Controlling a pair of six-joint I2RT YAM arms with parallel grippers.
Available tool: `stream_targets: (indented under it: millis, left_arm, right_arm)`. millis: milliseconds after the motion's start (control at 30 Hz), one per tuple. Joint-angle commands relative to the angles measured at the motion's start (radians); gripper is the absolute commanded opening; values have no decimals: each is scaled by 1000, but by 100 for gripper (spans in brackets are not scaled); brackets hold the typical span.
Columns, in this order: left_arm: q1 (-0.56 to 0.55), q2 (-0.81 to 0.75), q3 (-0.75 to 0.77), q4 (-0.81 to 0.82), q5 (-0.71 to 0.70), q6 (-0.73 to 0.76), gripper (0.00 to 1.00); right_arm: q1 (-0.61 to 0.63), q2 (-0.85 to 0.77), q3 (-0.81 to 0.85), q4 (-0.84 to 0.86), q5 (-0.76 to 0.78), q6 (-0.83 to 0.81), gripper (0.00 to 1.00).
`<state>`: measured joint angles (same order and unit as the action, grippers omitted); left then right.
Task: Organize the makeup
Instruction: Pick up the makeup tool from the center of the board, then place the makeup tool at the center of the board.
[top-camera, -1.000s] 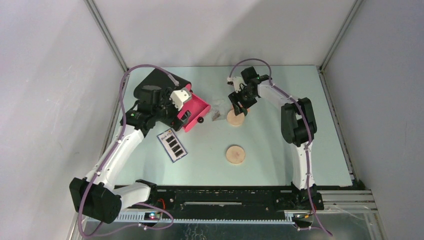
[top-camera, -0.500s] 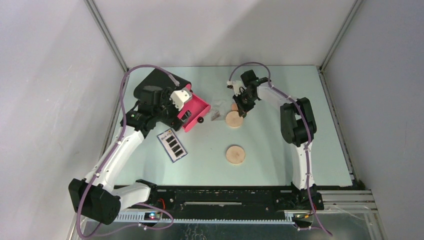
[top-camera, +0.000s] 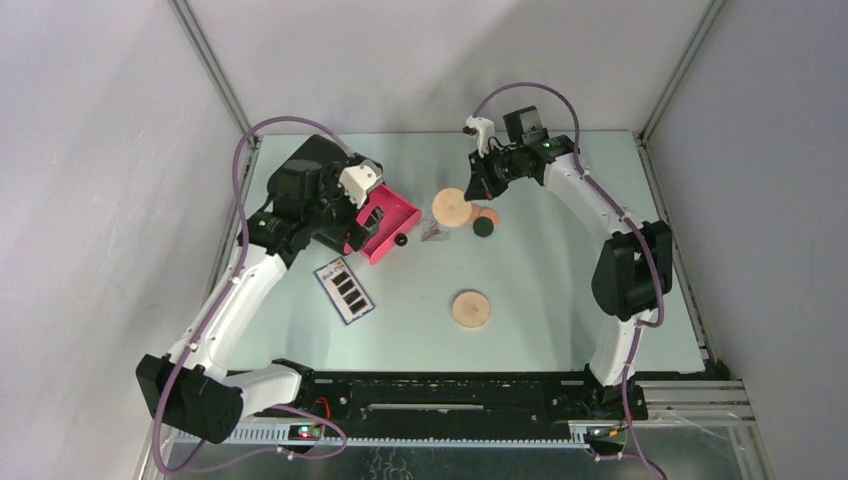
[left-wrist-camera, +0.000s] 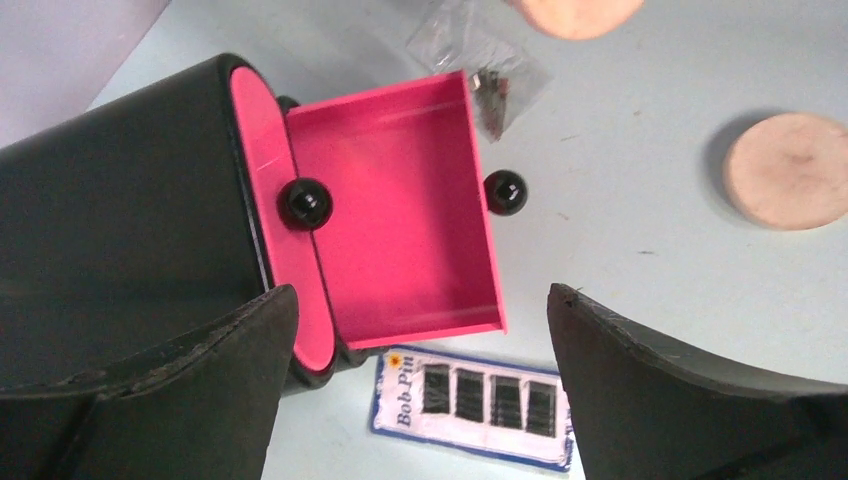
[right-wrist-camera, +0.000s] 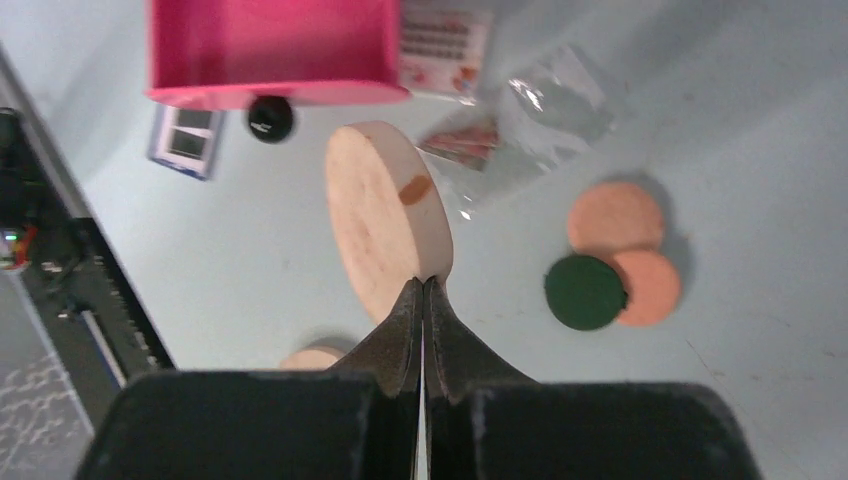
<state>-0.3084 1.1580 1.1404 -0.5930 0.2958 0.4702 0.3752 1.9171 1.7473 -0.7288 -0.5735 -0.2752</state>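
Note:
My right gripper (top-camera: 470, 194) (right-wrist-camera: 423, 283) is shut on the edge of a tan round disc (top-camera: 451, 208) (right-wrist-camera: 385, 215) and holds it tilted above the table, near the clear packet (top-camera: 433, 222) (right-wrist-camera: 545, 110). Two peach rounds (top-camera: 488, 213) (right-wrist-camera: 615, 217) and a dark-green round (top-camera: 483, 227) (right-wrist-camera: 585, 291) lie below it. The second tan disc (top-camera: 470, 309) (left-wrist-camera: 790, 170) lies mid-table. My left gripper (top-camera: 357, 212) (left-wrist-camera: 420, 300) is open and empty above the open pink drawer (top-camera: 390, 226) (left-wrist-camera: 400, 200). A black-panned card (top-camera: 344, 290) (left-wrist-camera: 470, 405) lies in front of the drawer.
The black box (top-camera: 310, 178) (left-wrist-camera: 120, 230) stands at the back left with its pink drawer pulled out and empty. The drawer's black knob (top-camera: 401, 240) (left-wrist-camera: 505, 192) points toward the middle. Grey walls close in the back and sides.
My right gripper closed on the far tan disc and lifted it up and to the left, uncovering the peach and green rounds. The left arm has barely moved.

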Motion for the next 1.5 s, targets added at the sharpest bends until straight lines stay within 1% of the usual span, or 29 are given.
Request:
stream_targets:
  millis: [0, 133, 267, 433, 600, 633, 700, 800, 833, 867, 967, 1033, 1100, 1133, 1200, 1267, 1300, 1367, 1467]
  left_arm:
    - [-8, 30, 78, 28, 126, -74, 99]
    - [-23, 89, 120, 40, 220, -144, 100]
    - [-29, 158, 163, 92, 287, -260, 100]
    - [-31, 262, 239, 115, 365, -363, 100]
    - [-35, 355, 289, 119, 422, -414, 99]
    - [-37, 370, 295, 119, 438, -423, 96]
    - [-37, 394, 301, 119, 463, -435, 87]
    - [-37, 415, 300, 116, 494, -441, 69]
    - [-37, 417, 300, 113, 501, -437, 65]
    - [-37, 420, 300, 108, 506, -429, 55]
    - [-31, 407, 302, 81, 498, -395, 31]
    - [-24, 393, 300, 59, 479, -364, 18]
    - [-14, 376, 298, 29, 438, -329, 4]
    - [-11, 363, 296, 13, 401, -308, 1]
    - [-10, 326, 271, -2, 297, -253, 0]
    - [-9, 275, 220, 19, 150, -195, 0]
    - [-9, 249, 193, 32, 99, -165, 0]
    - [-9, 207, 145, 53, 12, -108, 0]
    - [-13, 174, 108, 53, -86, -41, 0]
  right_arm:
    - [-2, -61, 10, 50, -167, 82, 0]
    - [3, -92, 16, 79, -252, 140, 0]
    - [18, -115, 17, 102, -310, 177, 0]
    - [44, -133, 11, 111, -330, 191, 0]
    - [57, -148, 0, 124, -347, 201, 0]
    - [58, -151, -3, 129, -348, 202, 0]
    - [62, -154, -8, 132, -351, 204, 0]
    - [62, -155, -14, 133, -346, 201, 0]
    - [61, -153, -17, 132, -345, 200, 0]
    - [61, -151, -19, 133, -343, 198, 0]
    - [60, -144, -24, 130, -332, 188, 0]
    - [61, -140, -25, 122, -321, 176, 8]
    - [59, -140, -28, 117, -307, 164, 24]
    - [60, -140, -27, 111, -296, 154, 32]
    - [57, -142, -29, 98, -273, 133, 42]
    - [52, -146, -35, 90, -253, 115, 47]
    - [49, -148, -40, 88, -246, 109, 49]
    - [47, -148, -46, 82, -229, 96, 53]
    - [48, -147, -52, 74, -206, 76, 54]
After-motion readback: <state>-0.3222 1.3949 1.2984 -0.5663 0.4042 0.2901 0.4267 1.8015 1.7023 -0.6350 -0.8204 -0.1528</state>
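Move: The round makeup tool, already pinched in the right gripper, lies about 18 cm to the left gripper's right, 9 cm ahead and 9 cm lower. The open pink drawer is roughly 11 cm ahead of the left gripper, 2 cm right and 20 cm below. From the right gripper, the left one is some 21 cm left, 9 cm back and 7 cm higher; the tool's middle is level fore-and-aft, 3 cm left and 2 cm lower, the green puff 4 cm right, 1 cm back and 14 cm down. Raise the tool with the right gripper about 9 cm while carrying it back and left to meet the other hand, then hold it there. Bring the open left gripper about 11 cm right and slightly forward, rolling its left side down and tipping it downward, and close it on the tool's free edge; open the right fingers and ease them off right and down as the left swings back left with the tool, undoing most of its turn. ##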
